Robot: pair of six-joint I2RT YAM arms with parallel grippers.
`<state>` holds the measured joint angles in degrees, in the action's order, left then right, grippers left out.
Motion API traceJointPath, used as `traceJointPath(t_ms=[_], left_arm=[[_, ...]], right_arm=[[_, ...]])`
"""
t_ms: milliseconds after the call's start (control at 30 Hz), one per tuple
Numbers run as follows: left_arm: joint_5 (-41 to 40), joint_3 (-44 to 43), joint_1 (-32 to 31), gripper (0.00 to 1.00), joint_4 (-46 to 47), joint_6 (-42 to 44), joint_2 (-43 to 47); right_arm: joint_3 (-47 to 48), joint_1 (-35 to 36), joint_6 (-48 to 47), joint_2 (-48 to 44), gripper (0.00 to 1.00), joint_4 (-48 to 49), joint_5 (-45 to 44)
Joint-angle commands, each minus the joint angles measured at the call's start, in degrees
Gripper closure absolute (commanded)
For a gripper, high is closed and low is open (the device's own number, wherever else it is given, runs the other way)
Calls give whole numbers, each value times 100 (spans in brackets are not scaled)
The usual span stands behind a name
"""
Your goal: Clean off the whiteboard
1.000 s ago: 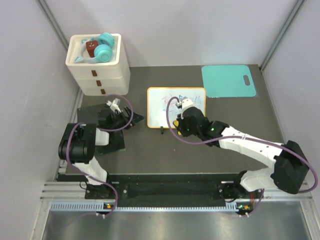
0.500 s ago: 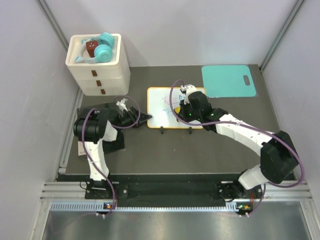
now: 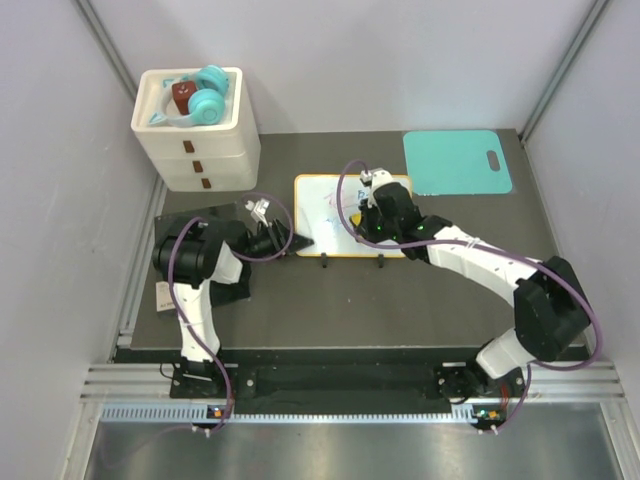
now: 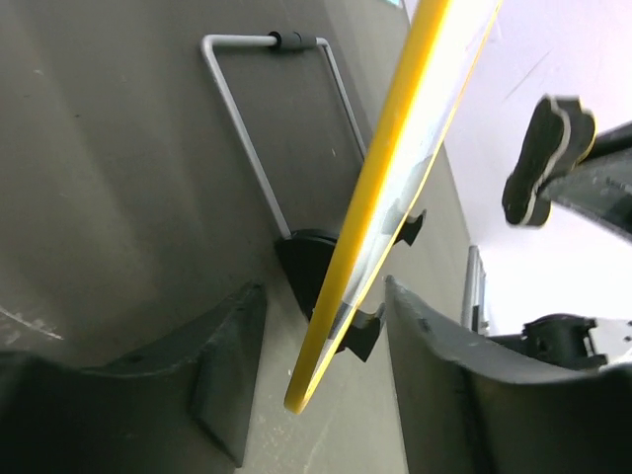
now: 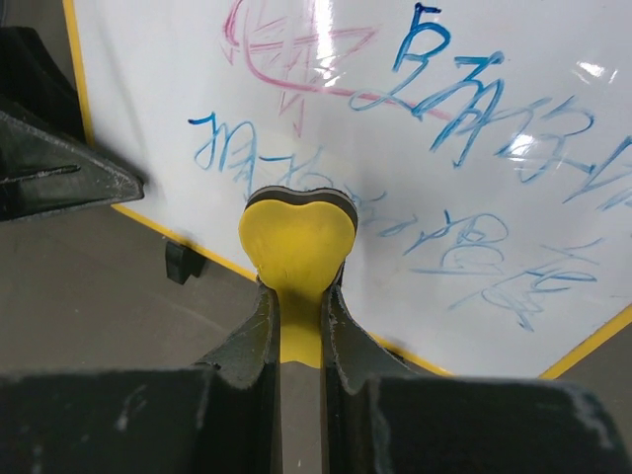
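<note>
The whiteboard (image 3: 335, 212) has a yellow frame and stands on small black feet, with blue and pink scribbles (image 5: 464, 109) on its face. My right gripper (image 5: 296, 296) is shut on a yellow heart-shaped eraser (image 5: 296, 242), which is held just off the board's face. The eraser (image 4: 545, 158) also shows edge-on in the left wrist view. My left gripper (image 4: 326, 365) is open around the board's near-left corner (image 4: 301, 395). A finger stands on each side of the yellow edge, with a gap on both sides. In the top view this left gripper (image 3: 297, 243) is at that corner.
A white drawer unit (image 3: 198, 145) holding teal items stands at the back left. A teal mat (image 3: 457, 162) lies at the back right. A black pad (image 3: 178, 230) lies under the left arm. The board's wire stand (image 4: 242, 128) rests on the dark table.
My left gripper has moved right to the board's near-left corner and its jaws have narrowed. My right gripper carried the eraser from the front edge over the board, and is still moving slowly.
</note>
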<state>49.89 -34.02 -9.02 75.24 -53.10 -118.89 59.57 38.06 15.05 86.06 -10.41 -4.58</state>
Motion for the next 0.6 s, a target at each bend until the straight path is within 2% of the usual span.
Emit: traceJointPath(t_ms=[0,267,333,400,500,567], left_arm=[[-128,53,-21,50,1177,467,24],[-234,106,-21,73,1080,547,-2],[-243,62,-30,82,1063,468,-90],[-234,27,-21,86,1063,406,-152],[-260,36,-21,97,1045,301,-222],[-366,158,-12,100,1054,283,-152]], right_arm=[[301,-54,-142,121,100,224,-508],[-209,-62,-107,209,100,997,-1203],[-367,-71,-107,227,100,1401,-1422],[-394,-71,-142,306,100,1559,-1554],[-367,-62,-186,481,100,1648,-1765],[-394,-71,-160,552,100,1849,-1880]])
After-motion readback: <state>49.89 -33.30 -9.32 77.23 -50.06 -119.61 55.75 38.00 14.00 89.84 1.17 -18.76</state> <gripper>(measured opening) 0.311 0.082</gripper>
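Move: The left hand's open fingers already straddle the whiteboard's left edge near its lower corner, within about 1 cm; the board's left foot is some 4 cm back, 4 cm right and 3 cm below. The right hand holds the yellow eraser over the lower middle of the whiteboard. From it the upper blue writing lies about 5 cm ahead, 5 cm right and 4 cm below, and the red scribble 5 cm ahead and 3 cm left. The left fingers close and pinch the whiteboard's edge near its lower left corner, the hand staying in place. Meanwhile the right hand keeps its grip on the eraser and carries it about 4 cm forward, with some 2.5 cm to the right and a slight sinking, towards the upper blue writing, swinging roughly 10 degrees clockwise and tipping up a little; whether the felt touches the board can't be seen. ##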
